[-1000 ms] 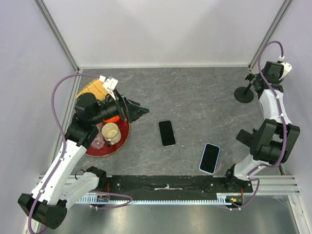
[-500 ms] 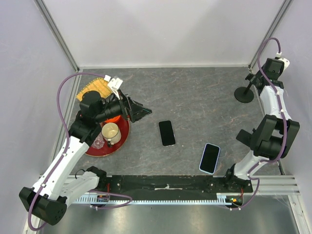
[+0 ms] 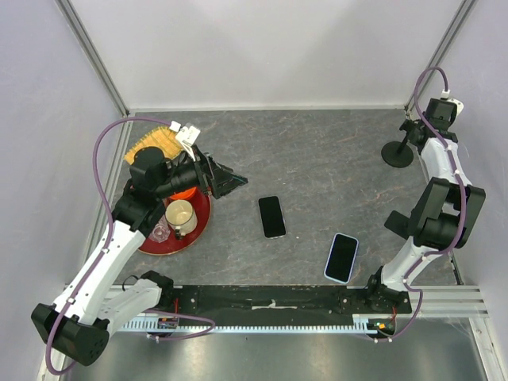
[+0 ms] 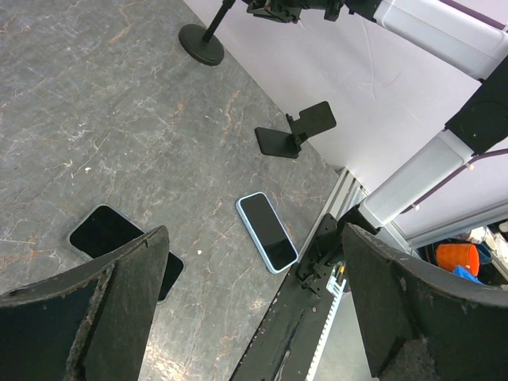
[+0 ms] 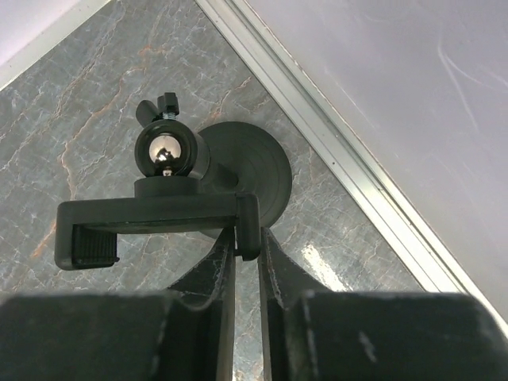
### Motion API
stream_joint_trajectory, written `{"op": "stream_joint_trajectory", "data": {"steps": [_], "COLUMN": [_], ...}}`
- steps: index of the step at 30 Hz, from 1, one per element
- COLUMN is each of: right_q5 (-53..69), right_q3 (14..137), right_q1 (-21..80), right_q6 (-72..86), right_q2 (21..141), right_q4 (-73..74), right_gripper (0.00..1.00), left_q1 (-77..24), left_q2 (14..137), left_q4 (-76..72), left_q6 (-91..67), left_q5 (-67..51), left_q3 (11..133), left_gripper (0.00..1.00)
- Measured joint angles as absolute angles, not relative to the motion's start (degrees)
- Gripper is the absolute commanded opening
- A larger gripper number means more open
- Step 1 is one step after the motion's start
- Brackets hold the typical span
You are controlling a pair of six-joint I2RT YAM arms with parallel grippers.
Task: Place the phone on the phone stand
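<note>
A black phone [image 3: 271, 217] lies flat mid-table, and a blue-cased phone [image 3: 341, 257] lies nearer the front right; both also show in the left wrist view, black phone [image 4: 107, 234] and blue-cased phone [image 4: 267, 232]. The phone stand [image 3: 397, 153], a round black base with a clamp holder [image 5: 151, 216] on a ball joint, stands at the back right corner. My right gripper [image 5: 248, 246] is shut on the clamp's right end, seen from above as right gripper [image 3: 413, 129]. My left gripper [image 3: 230, 181] hangs open over the table's left side, holding nothing.
A red tray [image 3: 198, 226] with a mug [image 3: 180, 214] and a small glass sits at the left, a yellow woven item [image 3: 151, 145] behind it. A second, folding black stand [image 4: 295, 133] stands by the right wall. The black rail [image 3: 270, 298] runs along the front edge.
My right gripper's fingers have closed onto the stand's clamp, and that wrist has dropped slightly. The left arm barely moved.
</note>
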State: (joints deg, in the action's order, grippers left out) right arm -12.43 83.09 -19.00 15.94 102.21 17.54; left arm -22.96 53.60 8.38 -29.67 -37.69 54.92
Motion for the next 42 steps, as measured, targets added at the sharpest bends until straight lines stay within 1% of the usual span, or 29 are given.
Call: {"op": "stream_joint_trajectory", "data": {"steps": [1, 15, 22, 32, 39, 42], "right_q5": [-12.34, -10.81, -12.53, -10.63, -14.57, -14.57], "right_q3": [83.09, 81.93, 78.19, 74.22, 72.73, 72.53], "right_q1": [-19.03, -18.44, -11.88, 9.17, 26.15, 31.18], "right_q6": [15.64, 14.83, 14.76, 18.44, 19.35, 19.55], "right_q2": [102.21, 101.56, 97.58, 90.32, 89.73, 89.86], "right_q4": [17.47, 15.99, 16.34, 18.55, 18.55, 18.83], "right_gripper": [0.00, 0.00, 0.00, 0.00, 0.00, 0.00], "left_q1": [-22.96, -22.96, -22.96, -22.96, -22.96, -22.96], "left_q2": [53.65, 53.84, 54.22, 55.13, 55.59, 55.59], "left_q4": [8.38, 8.23, 7.33, 4.97, 4.08, 4.05], "left_q6": [-29.67, -30.22, -30.87, -32.60, -33.69, -33.78], "left_q5": [-37.69, -38.06, -38.11, -39.20, -39.57, -39.62], "left_q3": [55.02, 55.55, 55.55, 54.85, 54.11, 53.98], "left_gripper": [0.95, 0.95, 0.95, 0.94, 0.94, 0.94]}}
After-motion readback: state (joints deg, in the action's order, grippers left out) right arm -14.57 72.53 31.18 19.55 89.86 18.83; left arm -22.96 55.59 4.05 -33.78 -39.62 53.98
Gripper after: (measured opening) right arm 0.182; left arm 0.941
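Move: The phone stand is already pinched by its clamp in my right hand. The open table spot it is going to lies about 45 cm left, 5 cm back and 17 cm below. The black phone lies some 15 cm nearer my base than that spot, roughly level with it sideways; the blue-edged phone is about 26 cm left of my right hand and 36 cm back. From my left hand, the spot is about 17 cm ahead, 10 cm right and 33 cm down. Keeping my right fingers shut on the clamp, I barely stir at first, then sweep the phone stand left by roughly 40 cm at speed, bending some 7 cm back late on and rising only a couple of centimetres. On the way I turn the hand about 45 degrees counter-clockwise, bringing the stand across the open table towards the space just beyond the black phone. ##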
